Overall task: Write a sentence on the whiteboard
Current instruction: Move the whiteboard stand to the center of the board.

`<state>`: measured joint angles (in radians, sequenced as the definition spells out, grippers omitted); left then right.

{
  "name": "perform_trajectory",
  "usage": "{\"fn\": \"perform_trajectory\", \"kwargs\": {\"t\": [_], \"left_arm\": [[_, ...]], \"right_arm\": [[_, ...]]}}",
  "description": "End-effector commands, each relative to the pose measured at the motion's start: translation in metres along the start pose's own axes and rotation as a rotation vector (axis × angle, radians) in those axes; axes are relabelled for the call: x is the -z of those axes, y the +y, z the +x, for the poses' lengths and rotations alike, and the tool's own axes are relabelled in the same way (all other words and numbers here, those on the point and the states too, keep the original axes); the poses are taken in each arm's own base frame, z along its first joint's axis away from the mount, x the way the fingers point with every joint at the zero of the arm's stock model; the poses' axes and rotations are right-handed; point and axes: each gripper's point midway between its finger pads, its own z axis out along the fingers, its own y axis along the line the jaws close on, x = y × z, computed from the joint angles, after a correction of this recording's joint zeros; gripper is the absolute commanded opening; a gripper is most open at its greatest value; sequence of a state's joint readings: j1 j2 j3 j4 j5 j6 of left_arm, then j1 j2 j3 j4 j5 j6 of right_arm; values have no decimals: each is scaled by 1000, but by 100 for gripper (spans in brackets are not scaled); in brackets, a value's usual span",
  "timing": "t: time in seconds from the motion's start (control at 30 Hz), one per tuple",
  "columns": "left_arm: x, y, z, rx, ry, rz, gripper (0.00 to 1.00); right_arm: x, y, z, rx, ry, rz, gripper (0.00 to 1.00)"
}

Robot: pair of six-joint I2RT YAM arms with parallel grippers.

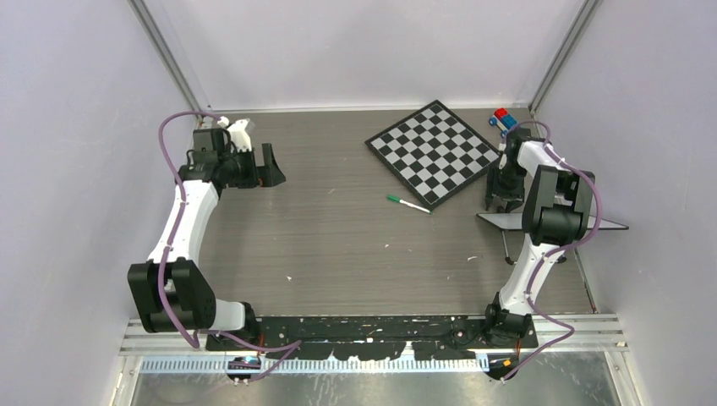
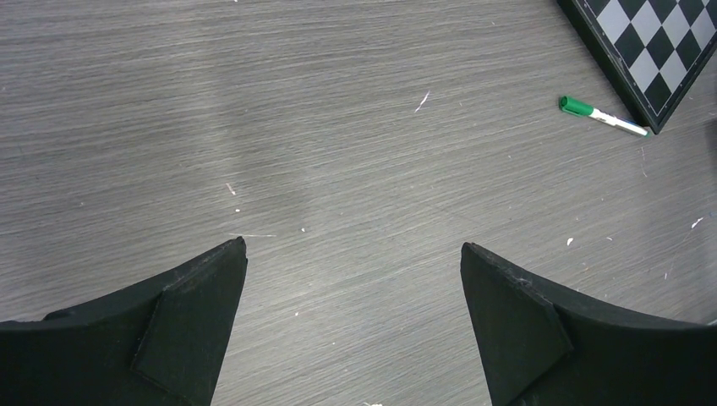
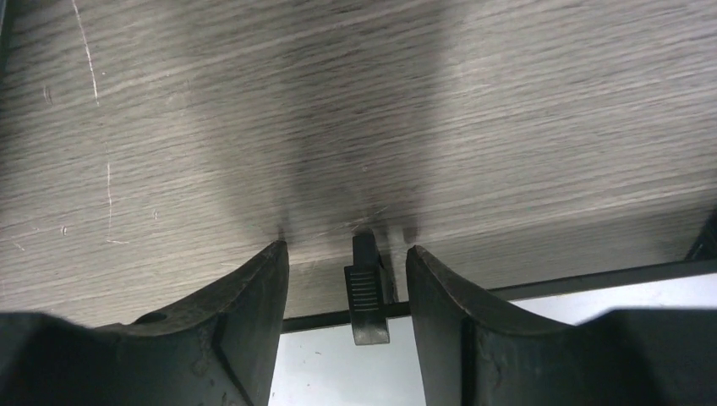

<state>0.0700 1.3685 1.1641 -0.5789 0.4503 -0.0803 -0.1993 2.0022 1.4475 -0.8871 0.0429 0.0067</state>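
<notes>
The whiteboard (image 1: 500,221) lies at the right of the table and shows only as a thin dark sliver, partly behind my right arm. In the right wrist view its white face (image 3: 338,372) and dark edge fill the bottom. My right gripper (image 1: 506,201) (image 3: 347,254) points down at that edge. Its jaws straddle a small black ribbed foot (image 3: 365,292) of the board, with a gap on each side. My left gripper (image 1: 275,165) (image 2: 353,249) stands wide open over bare table at the far left. The sentence is not in view.
A green-capped marker (image 1: 408,204) (image 2: 602,116) lies mid-table, just off the near corner of a black-and-white chessboard (image 1: 435,152) (image 2: 651,42). A small blue and red toy (image 1: 504,119) sits at the back right. Walls close in both sides.
</notes>
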Motion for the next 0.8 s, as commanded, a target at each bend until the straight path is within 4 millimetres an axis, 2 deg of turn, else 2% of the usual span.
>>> {"fn": "perform_trajectory", "kwargs": {"t": [0.0,0.13,0.23,0.47,0.77], "left_arm": [[9,-11,-16,-23,-70,27,100],[9,-10,-16,-23,-69,25,100],[9,-9,-16,-23,-70,20,100],[10,-9,-17,-23,-75,16,100],[11,-9,-17,-22,-78,10,100]], "right_arm": [[1,4,-1,-9,-6,-15,55],[-2,12,7,5,32,-60,41],[-1,16,13,9,54,-81,24],[10,29,31,124,67,-99,1],[29,67,60,326,60,-145,0]]}}
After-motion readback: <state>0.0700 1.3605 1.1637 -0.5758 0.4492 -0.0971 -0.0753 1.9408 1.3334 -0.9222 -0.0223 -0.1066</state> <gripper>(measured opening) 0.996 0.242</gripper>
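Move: The black clip on the whiteboard stand's far edge sits between the right hand's open fingers, about 1 cm back of the point where they close and level in height. The green marker lies some 27 cm to that hand's left, level with it fore and aft. The chessboard's middle is about 15 cm ahead and 20 cm left, and the red-blue toy roughly 25 cm straight ahead. From the left hand the clip is some 62 cm right, about level fore and aft, and 17 cm down. The clip on the whiteboard stand's far edge is pinched as the right hand, sinking barely half a centimetre, closes its fingers on it. Keeping that pinch, the hand then drags the stand left about 5 cm and back about 3 cm, towards the middle of the table, speeding up as it goes and turning some 15 degrees counter-clockwise. ##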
